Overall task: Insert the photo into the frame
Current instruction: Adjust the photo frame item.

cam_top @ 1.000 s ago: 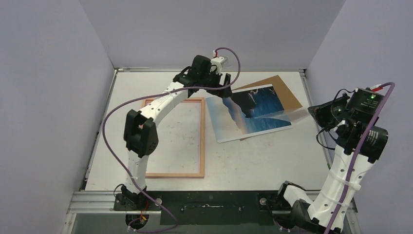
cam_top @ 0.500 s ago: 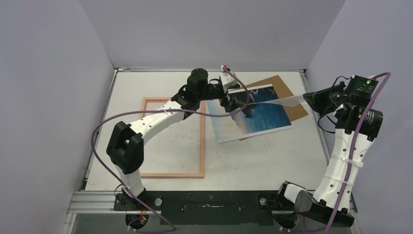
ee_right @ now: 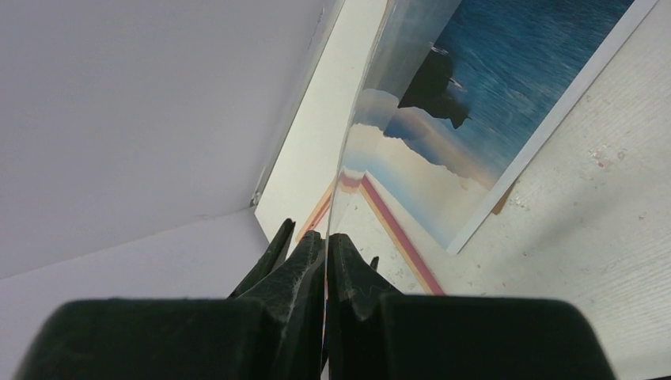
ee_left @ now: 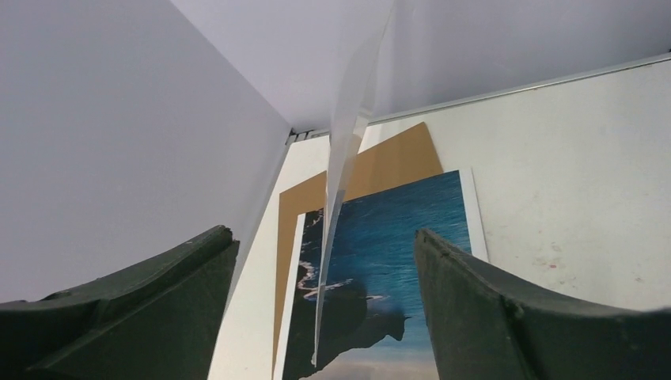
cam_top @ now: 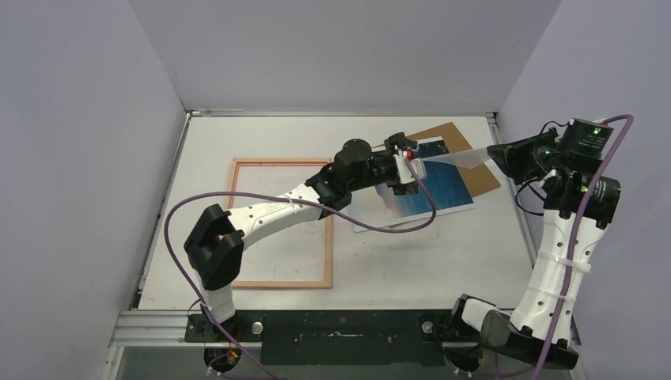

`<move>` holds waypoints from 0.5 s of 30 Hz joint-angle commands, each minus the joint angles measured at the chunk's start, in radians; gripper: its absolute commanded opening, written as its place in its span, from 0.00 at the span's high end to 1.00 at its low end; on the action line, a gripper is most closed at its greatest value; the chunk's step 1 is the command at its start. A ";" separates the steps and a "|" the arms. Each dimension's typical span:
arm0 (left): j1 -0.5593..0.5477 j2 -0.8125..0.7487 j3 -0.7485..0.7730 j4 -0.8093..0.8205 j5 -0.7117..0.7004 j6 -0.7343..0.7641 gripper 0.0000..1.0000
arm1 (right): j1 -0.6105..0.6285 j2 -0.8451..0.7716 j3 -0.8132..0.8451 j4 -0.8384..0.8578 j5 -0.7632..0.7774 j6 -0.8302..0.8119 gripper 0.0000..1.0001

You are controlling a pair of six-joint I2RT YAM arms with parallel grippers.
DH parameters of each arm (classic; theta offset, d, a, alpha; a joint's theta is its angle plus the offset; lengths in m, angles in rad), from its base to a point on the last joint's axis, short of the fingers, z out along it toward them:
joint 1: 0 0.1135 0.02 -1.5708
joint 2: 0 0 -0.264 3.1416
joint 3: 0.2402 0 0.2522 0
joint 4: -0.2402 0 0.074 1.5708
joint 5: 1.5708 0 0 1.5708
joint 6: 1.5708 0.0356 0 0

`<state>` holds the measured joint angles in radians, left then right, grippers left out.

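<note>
The photo (cam_top: 443, 188) of blue sea and dark hills lies face up on the table, partly over a brown cardboard board (cam_top: 468, 152). The thin-edged frame (cam_top: 328, 229) lies flat to its left. My right gripper (cam_top: 500, 154) is shut on one edge of a clear sheet (cam_top: 463, 161) and holds it in the air above the photo. In the right wrist view the sheet (ee_right: 380, 95) runs up from the shut gripper (ee_right: 326, 241). My left gripper (ee_left: 324, 236) is open over the photo (ee_left: 396, 261), and the sheet's free end (ee_left: 348, 158) hangs edge-on between its fingers without touching them.
Grey walls close in the table on the left, back and right. A metal rail (cam_top: 340, 113) runs along the far edge. The left arm's purple cable (cam_top: 182, 245) loops over the frame's left side. The right arm (cam_top: 554, 261) stands at the table's right edge.
My left arm has swung right, from the frame's far corner to above the photo, staying open. The right gripper has lifted the clear sheet higher and farther back.
</note>
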<state>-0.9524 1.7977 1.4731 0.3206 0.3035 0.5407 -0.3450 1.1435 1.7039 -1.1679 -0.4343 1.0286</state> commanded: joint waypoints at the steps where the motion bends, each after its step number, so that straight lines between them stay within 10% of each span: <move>1: -0.006 0.036 0.071 0.058 -0.025 0.011 0.25 | 0.009 -0.021 0.032 0.071 -0.037 0.023 1.00; 15: -0.058 0.097 0.085 0.094 -0.028 0.012 0.60 | 0.046 -0.042 0.005 0.065 -0.040 0.050 1.00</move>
<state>-1.0000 1.8740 1.4937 0.3531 0.2989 0.5583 -0.3141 1.1339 1.7035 -1.1606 -0.4458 1.0584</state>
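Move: The free edge of the clear sheet lies about 4 cm to the right of the left gripper, level with it front to back and roughly 2 cm below. Under the left gripper, some 28 cm down and about 3 cm farther out, is the photo; the brown backing board is centred around 11 cm right and 6 cm ahead. From the right gripper, which pinches the sheet's other end, that free edge is about 10 cm left, 1 cm back and 6 cm lower. Bring the left gripper about 3 cm to the right and some 2.5 cm down, easing back slightly, towards the free edge of the clear sheet, while narrowing its fingers from wide open to about half that gap around the sheet. Keep the wrist as it is. Hold the sheet's other end pinched in the right gripper, drifting just 1 cm left. ##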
